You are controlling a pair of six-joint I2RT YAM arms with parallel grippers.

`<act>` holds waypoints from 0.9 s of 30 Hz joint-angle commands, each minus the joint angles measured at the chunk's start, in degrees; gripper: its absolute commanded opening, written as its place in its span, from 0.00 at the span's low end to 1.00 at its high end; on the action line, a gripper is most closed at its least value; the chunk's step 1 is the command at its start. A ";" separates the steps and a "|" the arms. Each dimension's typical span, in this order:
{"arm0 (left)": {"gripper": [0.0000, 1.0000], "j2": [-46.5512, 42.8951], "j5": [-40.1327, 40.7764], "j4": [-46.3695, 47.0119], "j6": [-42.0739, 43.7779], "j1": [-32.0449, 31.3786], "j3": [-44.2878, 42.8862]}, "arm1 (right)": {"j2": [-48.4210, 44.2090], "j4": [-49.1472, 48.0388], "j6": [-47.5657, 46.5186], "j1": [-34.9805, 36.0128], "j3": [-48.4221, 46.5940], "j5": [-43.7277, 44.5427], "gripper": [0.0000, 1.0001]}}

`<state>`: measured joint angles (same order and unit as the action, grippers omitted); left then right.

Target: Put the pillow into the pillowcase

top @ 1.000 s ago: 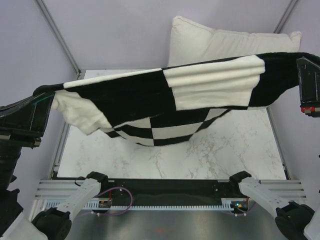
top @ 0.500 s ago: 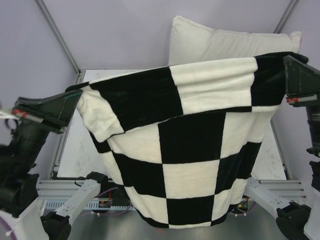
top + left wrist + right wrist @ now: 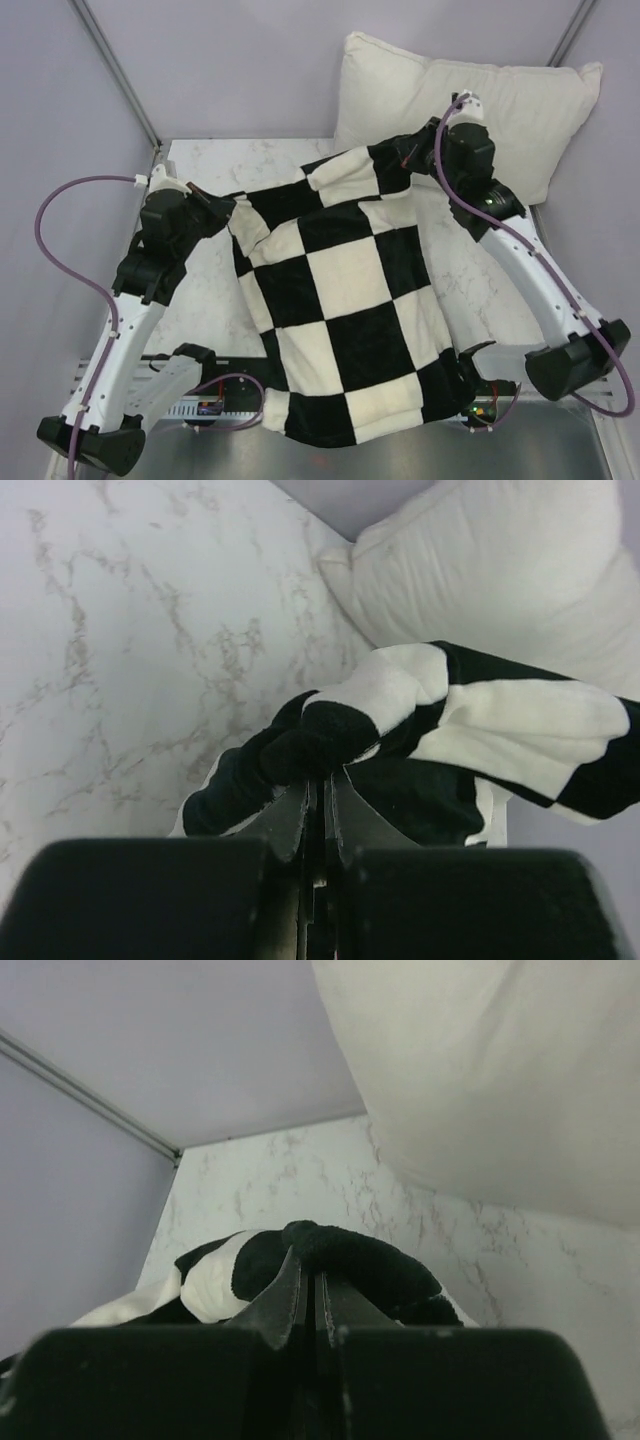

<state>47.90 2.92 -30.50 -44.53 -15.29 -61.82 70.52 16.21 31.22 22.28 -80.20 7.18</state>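
Note:
The black-and-white checkered pillowcase [image 3: 340, 300] hangs from both grippers over the marble table [image 3: 215, 160], its near end hanging over the front edge. My left gripper [image 3: 228, 208] is shut on the case's far left corner; in the left wrist view the left gripper [image 3: 320, 775] pinches a black fold of the pillowcase [image 3: 500, 730]. My right gripper [image 3: 405, 150] is shut on the far right corner; in the right wrist view the right gripper [image 3: 312, 1270] bites a black roll of the pillowcase [image 3: 360, 1255]. The pillow is at the back of the table.
A large puffy white pillow [image 3: 470, 110] leans against the back wall behind the right gripper; the same pillow [image 3: 500, 570] shows in the left wrist view and fills the upper right as pillow [image 3: 500, 1080] in the right wrist view. Purple cables loop beside both arms.
The pillowcase was held high and stretched between the grippers; both arms have come down and inward, and the case now hangs over the table with its near end draped over the front.

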 commanded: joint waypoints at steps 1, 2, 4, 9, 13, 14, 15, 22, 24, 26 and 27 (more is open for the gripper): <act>0.02 0.09 10.43 7.03 -4.77 1.66 2.13 | 3.99 -15.76 5.68 -0.13 -0.13 -5.50 0.00; 0.02 -0.52 12.88 7.56 -6.08 2.88 3.19 | 6.01 -18.29 6.65 -0.13 -0.30 -7.08 0.00; 0.02 -0.88 15.09 10.09 -6.79 4.73 5.83 | 12.77 -22.09 8.76 0.65 -2.92 -9.46 0.00; 0.02 6.31 15.63 15.65 -5.48 13.70 3.93 | 29.80 -24.28 8.94 3.90 -16.19 -12.27 0.00; 0.05 14.31 12.13 14.94 -4.16 19.94 -4.17 | 40.90 -25.00 8.24 4.08 -32.41 -17.62 0.14; 0.26 15.63 12.11 15.03 -4.16 21.86 -6.01 | 42.40 -24.82 8.24 4.17 -35.08 -17.90 0.28; 0.26 16.95 12.11 15.03 -4.16 22.58 -10.21 | 44.51 -24.04 8.33 4.17 -37.28 -17.82 0.50; 1.00 22.15 8.60 8.00 2.61 24.87 -22.03 | 46.03 -11.82 3.24 4.17 -51.37 -11.49 0.98; 1.00 21.45 8.25 6.95 4.01 24.87 -21.94 | 42.18 -10.41 1.66 4.08 -46.57 -10.52 0.98; 1.00 20.84 8.86 5.55 4.45 24.87 -21.59 | 38.48 -10.15 0.25 4.08 -41.73 -9.74 0.98; 1.00 20.57 8.69 4.50 4.98 24.87 -21.32 | 34.63 -9.79 -1.41 4.00 -37.00 -9.38 0.98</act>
<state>69.23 11.62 -23.49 -43.55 9.30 -82.48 112.55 3.88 34.44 26.33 -123.79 -4.19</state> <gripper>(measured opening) 0.995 0.980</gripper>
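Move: Both grippers already hold the pillowcase by its far corners. The left corner's landing spot on the bare table is about 14 cm ahead, 18 cm left and 31 cm below the left hand; the case's middle is some 12 cm back, 20 cm right and 28 cm below. From the right hand, its corner's spot is roughly 22 cm ahead, 19 cm left and 38 cm below; the big white pillow is about 24 cm ahead, 14 cm right and 20 cm below. Sweep both grippers together to the left and forward over the table, dipping slightly, so they carry the pillowcase's far corners about 15 cm left towards the back-left; turn the left wrist some 30 degrees counter-clockwise, the right about half that. Near the end of the sweep open both grippers wide to let go of the cloth, then lift clear, easing the right hand back a little. ##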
